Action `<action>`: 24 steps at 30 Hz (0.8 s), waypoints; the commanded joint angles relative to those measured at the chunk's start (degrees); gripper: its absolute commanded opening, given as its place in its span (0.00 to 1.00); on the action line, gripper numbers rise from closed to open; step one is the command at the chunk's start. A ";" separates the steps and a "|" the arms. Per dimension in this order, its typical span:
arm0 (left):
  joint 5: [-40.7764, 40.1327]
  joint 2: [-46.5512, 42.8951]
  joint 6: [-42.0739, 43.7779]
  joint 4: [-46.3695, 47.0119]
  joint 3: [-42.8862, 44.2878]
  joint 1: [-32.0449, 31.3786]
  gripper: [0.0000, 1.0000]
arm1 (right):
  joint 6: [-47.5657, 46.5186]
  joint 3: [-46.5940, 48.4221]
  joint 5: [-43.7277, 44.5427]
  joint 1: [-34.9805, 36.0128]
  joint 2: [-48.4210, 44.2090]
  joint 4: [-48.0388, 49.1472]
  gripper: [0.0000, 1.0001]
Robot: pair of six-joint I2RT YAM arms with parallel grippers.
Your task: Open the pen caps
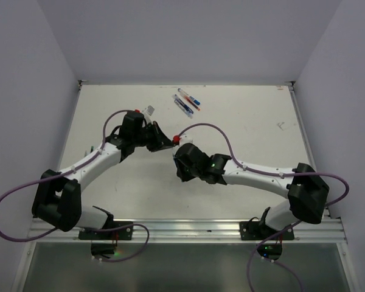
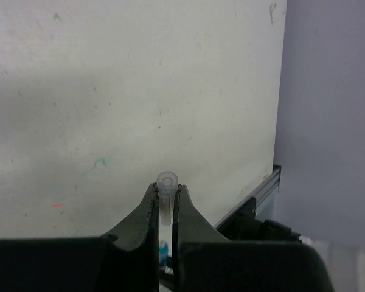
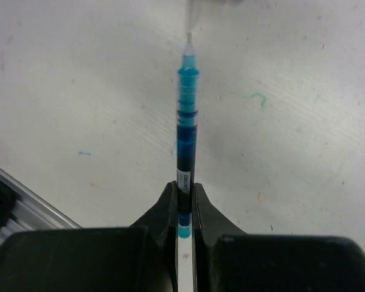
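My left gripper (image 2: 167,193) is shut on a short clear pen cap (image 2: 166,182), whose round open end points away from the camera. My right gripper (image 3: 184,191) is shut on a pen with a blue barrel (image 3: 187,121). The pen sticks out forward and its whitish tip (image 3: 188,38) is bare. In the top view the left gripper (image 1: 165,141) and the right gripper (image 1: 180,153) are close together above the table's middle. A few more pens (image 1: 186,102) with blue and red ends lie at the back of the table.
The white table (image 1: 249,115) has faint ink marks. A metal rail (image 1: 188,228) runs along the near edge, and grey walls stand on three sides.
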 commanded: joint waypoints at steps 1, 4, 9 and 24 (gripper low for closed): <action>-9.62 3.60 -0.79 -3.67 8.79 1.24 0.00 | 2.85 1.42 9.62 6.77 2.04 -7.24 0.00; -9.89 6.07 -1.05 -4.73 11.17 2.03 0.00 | 4.87 0.29 11.84 8.37 1.96 -9.36 0.00; -9.97 4.15 3.06 -4.19 9.33 1.77 0.00 | 7.51 -5.07 14.48 7.41 -5.49 -9.53 0.00; -22.98 -4.22 9.76 -8.51 -8.78 -9.39 0.00 | -2.94 -4.55 4.81 -21.60 -4.46 -14.81 0.00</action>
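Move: The left hand holds the pen cap; the pen's middle lies about 5 cm back, 3 cm to its right and 4 cm below. A row of other pens lies some 35 cm ahead, 7 cm right and 14 cm down of that same left hand. The right hand grips the pen near its rear end; from it the cap is roughly 8 cm ahead, 5 cm left and 6 cm higher. The hands spring apart along the line of the pen: the left, keeping the cap pinched, shoots about 5 cm forward and slightly up away from the pen, then swings back and down, ending some 7 cm lower than it began and slightly to the left, its left side rolling up about 20 degrees. The right, still gripping the pen by its rear, jerks back and down, then sweeps far to the right (about 17 cm overall) and forward again, clear of the cap, turning clockwise some 25 degrees; both grips stay shut. ##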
